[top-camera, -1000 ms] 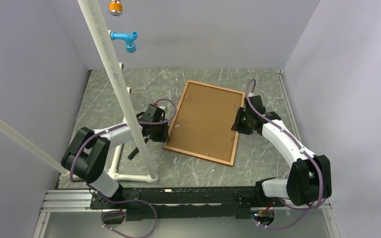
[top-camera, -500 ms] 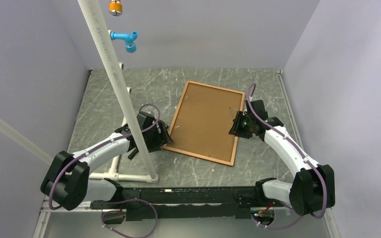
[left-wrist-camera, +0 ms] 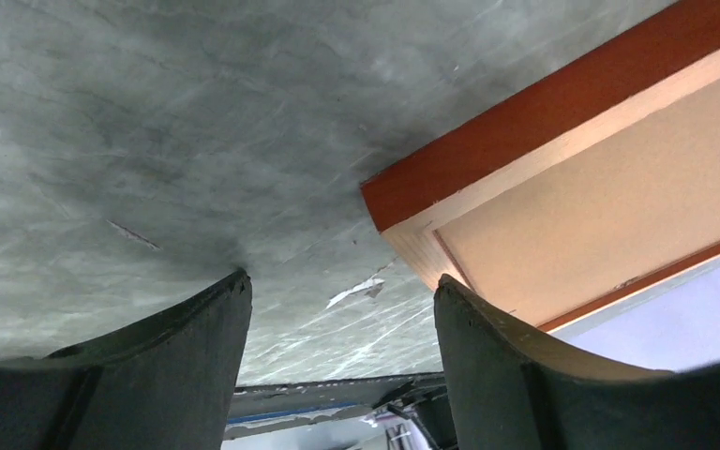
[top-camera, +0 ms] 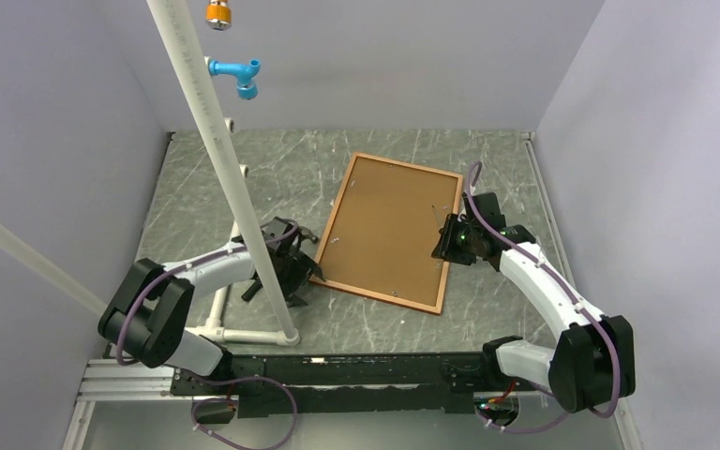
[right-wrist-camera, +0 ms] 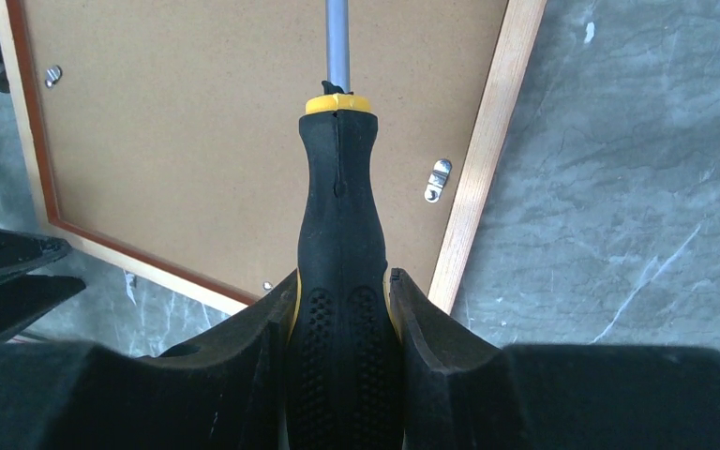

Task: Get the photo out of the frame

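Note:
The frame (top-camera: 375, 293), a thin reddish-brown border, lies face down on the table. The photo shows only its plain brown board backing (top-camera: 389, 225); its printed side is hidden. My left gripper (top-camera: 292, 267) stands open just off the frame's near left corner, whose red border (left-wrist-camera: 544, 112) and backing (left-wrist-camera: 619, 206) lie ahead and to the right of the empty gap (left-wrist-camera: 342, 286). My right gripper (right-wrist-camera: 342, 291) is over the frame's right edge (right-wrist-camera: 487, 159), shut on a black-and-yellow tool handle (right-wrist-camera: 342, 234) whose steel shaft points across the backing (right-wrist-camera: 197, 122).
A small metal clip (right-wrist-camera: 440, 179) sits on the frame's right rail and another (right-wrist-camera: 52, 74) at the far left. A tall white pipe (top-camera: 220, 150) rises from a pipe base (top-camera: 244, 335) beside my left arm. A dark object (top-camera: 251, 292) lies near it.
My left gripper has opened and drawn back from the frame's left edge toward its near left corner. The right gripper has kept its grip on the tool and barely moved.

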Robot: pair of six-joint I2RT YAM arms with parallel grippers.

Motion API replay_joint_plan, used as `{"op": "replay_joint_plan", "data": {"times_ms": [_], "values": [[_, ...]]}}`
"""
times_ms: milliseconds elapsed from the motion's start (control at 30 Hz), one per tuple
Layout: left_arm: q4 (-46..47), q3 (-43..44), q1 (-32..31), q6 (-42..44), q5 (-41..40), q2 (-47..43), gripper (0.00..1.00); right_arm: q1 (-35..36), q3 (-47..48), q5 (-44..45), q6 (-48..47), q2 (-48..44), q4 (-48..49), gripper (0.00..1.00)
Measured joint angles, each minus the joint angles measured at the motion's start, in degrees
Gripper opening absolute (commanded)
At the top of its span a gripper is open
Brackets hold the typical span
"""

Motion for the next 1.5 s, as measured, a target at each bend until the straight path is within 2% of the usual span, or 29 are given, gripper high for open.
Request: {"op": "replay_joint_plan", "data": {"times_ms": [67, 233, 400, 500, 600, 767, 833, 1067, 1200, 1333, 1500], "values": [[-1.1, 1.4, -0.2, -2.0, -0.2, 1.2, 0.68, 0.0, -0.4, 0.0, 0.0, -0.2, 0.0, 0.00], [-1.9, 2.9, -1.3, -7.6, -2.7, 3.2, 0.67, 0.1, -0.9, -0.1, 0.0, -0.4, 0.1, 0.00], [-2.6, 4.7, -2.4, -10.6, -3.4, 5.4, 0.55, 0.2, -1.1, -0.2, 0.0, -0.5, 0.4, 0.00], [-2.7, 6.0, -3.1, -11.7, -3.8, 7.0, 0.37, 0.3, -1.3, -0.2, 0.0, -0.9, 0.4, 0.00], [-1.8, 7.2, -3.3, -12.3, -4.7, 8.6, 0.33, 0.3, -1.7, -0.2, 0.0, -1.2, 0.4, 0.00], [-3.5, 9.1, -3.8, -11.6, -6.7, 9.5, 0.08, 0.7, -1.7, 0.1, -0.2, -2.0, 0.3, 0.00], [-3.3, 9.6, -3.8, -11.3, -8.2, 9.7, 0.06, 1.4, -1.7, 0.3, -0.6, -2.1, 0.1, 0.00], [0.7, 9.2, -2.8, 2.4, -14.0, 8.8, 0.03, 11.5, -1.7, 0.8, -0.8, -2.1, -0.7, 0.00], [2.6, 8.9, 0.7, 12.1, -11.5, 8.7, 0.00, 16.9, -2.6, -3.7, 0.0, -1.2, 0.6, 0.00], [1.7, 12.5, 3.8, 20.9, -10.4, 11.6, 0.00, 23.5, -2.6, -6.6, 0.5, 2.5, 0.9, 0.00], [3.4, 14.5, 8.1, 28.2, -6.3, 14.1, 0.00, 31.0, -2.6, -9.8, 1.6, 3.8, 0.8, 0.00]]}}
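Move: The frame lies back side up. Its near-left corner is about 3 cm ahead of my open left hand, a centimetre right and slightly lower. From that hand the hammer head lies some 14 cm ahead and 1 cm left, the pipe elbow roughly 12 cm back and 7 cm left. My right hand holds the screwdriver; the near-side clip is about 6 cm back, 12 cm left and 8 cm below, the right-side clip nearly beneath, perhaps 2 cm ahead. My left hand eases about 3 cm forward and 2 cm right, closes on the frame's near edge beside the corner, then keeps the pinch and draws it some 7 cm forward and 5 cm left, turning clockwise. My right hand, nearly still at first, then carries the still-gripped screwdriver about 13 cm back and as far left over the backing, turning some 35 degrees counter-clockwise. ##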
